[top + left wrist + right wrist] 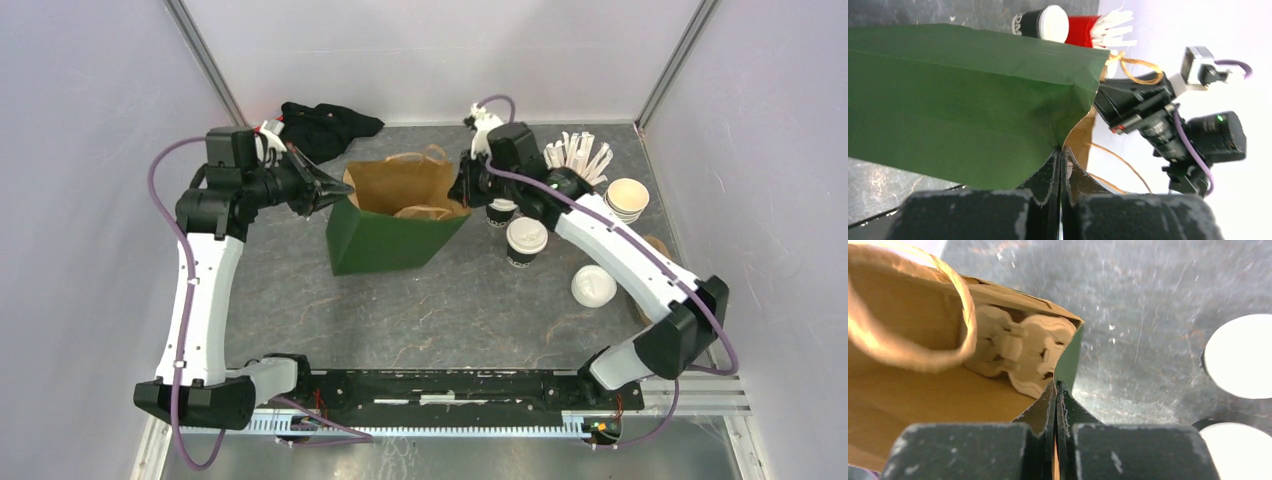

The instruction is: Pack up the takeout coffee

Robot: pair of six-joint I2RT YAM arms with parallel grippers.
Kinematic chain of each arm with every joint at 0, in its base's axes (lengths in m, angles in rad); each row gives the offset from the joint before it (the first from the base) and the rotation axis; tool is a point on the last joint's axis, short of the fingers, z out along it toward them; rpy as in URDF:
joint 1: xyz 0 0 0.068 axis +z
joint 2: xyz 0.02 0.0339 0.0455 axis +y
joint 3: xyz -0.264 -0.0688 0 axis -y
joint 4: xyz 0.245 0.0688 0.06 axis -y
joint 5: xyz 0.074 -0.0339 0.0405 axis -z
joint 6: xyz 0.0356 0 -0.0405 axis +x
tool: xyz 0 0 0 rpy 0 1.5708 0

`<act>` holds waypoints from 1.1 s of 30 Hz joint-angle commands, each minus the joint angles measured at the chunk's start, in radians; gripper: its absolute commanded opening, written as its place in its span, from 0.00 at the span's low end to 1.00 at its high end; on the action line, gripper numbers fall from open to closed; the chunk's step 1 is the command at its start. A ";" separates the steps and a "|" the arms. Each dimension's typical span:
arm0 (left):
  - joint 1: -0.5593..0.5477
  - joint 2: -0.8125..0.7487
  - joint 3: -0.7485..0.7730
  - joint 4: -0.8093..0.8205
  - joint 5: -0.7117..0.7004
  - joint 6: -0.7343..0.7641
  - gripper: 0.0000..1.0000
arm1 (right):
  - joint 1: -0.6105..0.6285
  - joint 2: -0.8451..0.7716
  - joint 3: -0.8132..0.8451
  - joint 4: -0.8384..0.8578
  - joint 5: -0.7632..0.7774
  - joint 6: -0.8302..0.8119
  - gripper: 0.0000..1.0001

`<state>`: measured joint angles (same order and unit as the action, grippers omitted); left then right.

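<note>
A green paper bag point(395, 240) with a brown inside stands open at mid-table. My left gripper point(345, 190) is shut on its left rim; the left wrist view shows the jaws point(1060, 150) pinched on the bag's edge point(963, 100). My right gripper point(462, 195) is shut on the right rim, with the paper between the closed jaws point(1055, 385). A pale pulp cup carrier point(1023, 347) lies inside the bag. Two takeout coffee cups stand right of the bag: one point(526, 240) in the open, the other point(501, 212) partly hidden by the right arm.
A stack of lidless cups point(626, 198) and a loose white lid point(594, 285) sit at the right. A red cup of white stirrers point(578, 157) stands at the back right. A black cloth point(325, 125) lies by the back wall.
</note>
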<state>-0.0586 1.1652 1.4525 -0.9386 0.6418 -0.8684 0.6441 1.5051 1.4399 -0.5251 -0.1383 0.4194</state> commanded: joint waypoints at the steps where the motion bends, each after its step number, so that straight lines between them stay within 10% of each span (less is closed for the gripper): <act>1: -0.001 0.013 0.180 -0.050 -0.083 0.061 0.02 | 0.015 -0.073 0.222 -0.109 0.068 0.009 0.00; 11: -0.002 -0.221 -0.222 0.331 -0.037 0.046 0.02 | 0.060 -0.338 -0.202 0.549 0.153 -0.352 0.00; 19: -0.003 -0.375 -0.480 0.476 -0.049 0.140 0.02 | 0.059 -0.306 -0.340 0.741 0.081 -0.465 0.00; 29: -0.002 -0.360 -0.354 0.378 -0.141 0.116 0.02 | 0.062 -0.246 -0.139 0.530 0.070 -0.353 0.00; 33: -0.002 -0.276 -0.147 0.157 -0.254 0.010 0.02 | 0.061 -0.120 0.177 0.147 0.173 -0.202 0.00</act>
<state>-0.0612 0.8391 1.1130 -0.6361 0.5014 -0.7807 0.7044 1.3018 1.3396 -0.1238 -0.0463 0.0635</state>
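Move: The cup carrier lies loose inside the green bag, about 9 cm left of the right fingers and 11 cm below them; from the left hand it is some 14 cm to the right, 2 cm back and 13 cm down. The bag's middle lies about 12 cm left of and 10 cm below the right fingers. Two lidded cups stand on the table, 19 cm below the right hand: one 14 cm to its right and level with it, the other 10 cm right and 9 cm ahead. The green bag, still pinched by the rim in both closed grippers, is shaken in the air. The right hand whips its side up about 13 cm, eases down some 5 and rises again, its fingers tilting up about 40 degrees; the left lifts 5 cm, drops about 10 while drawing back a little, then starts up again, tipping up some 20 degrees. ##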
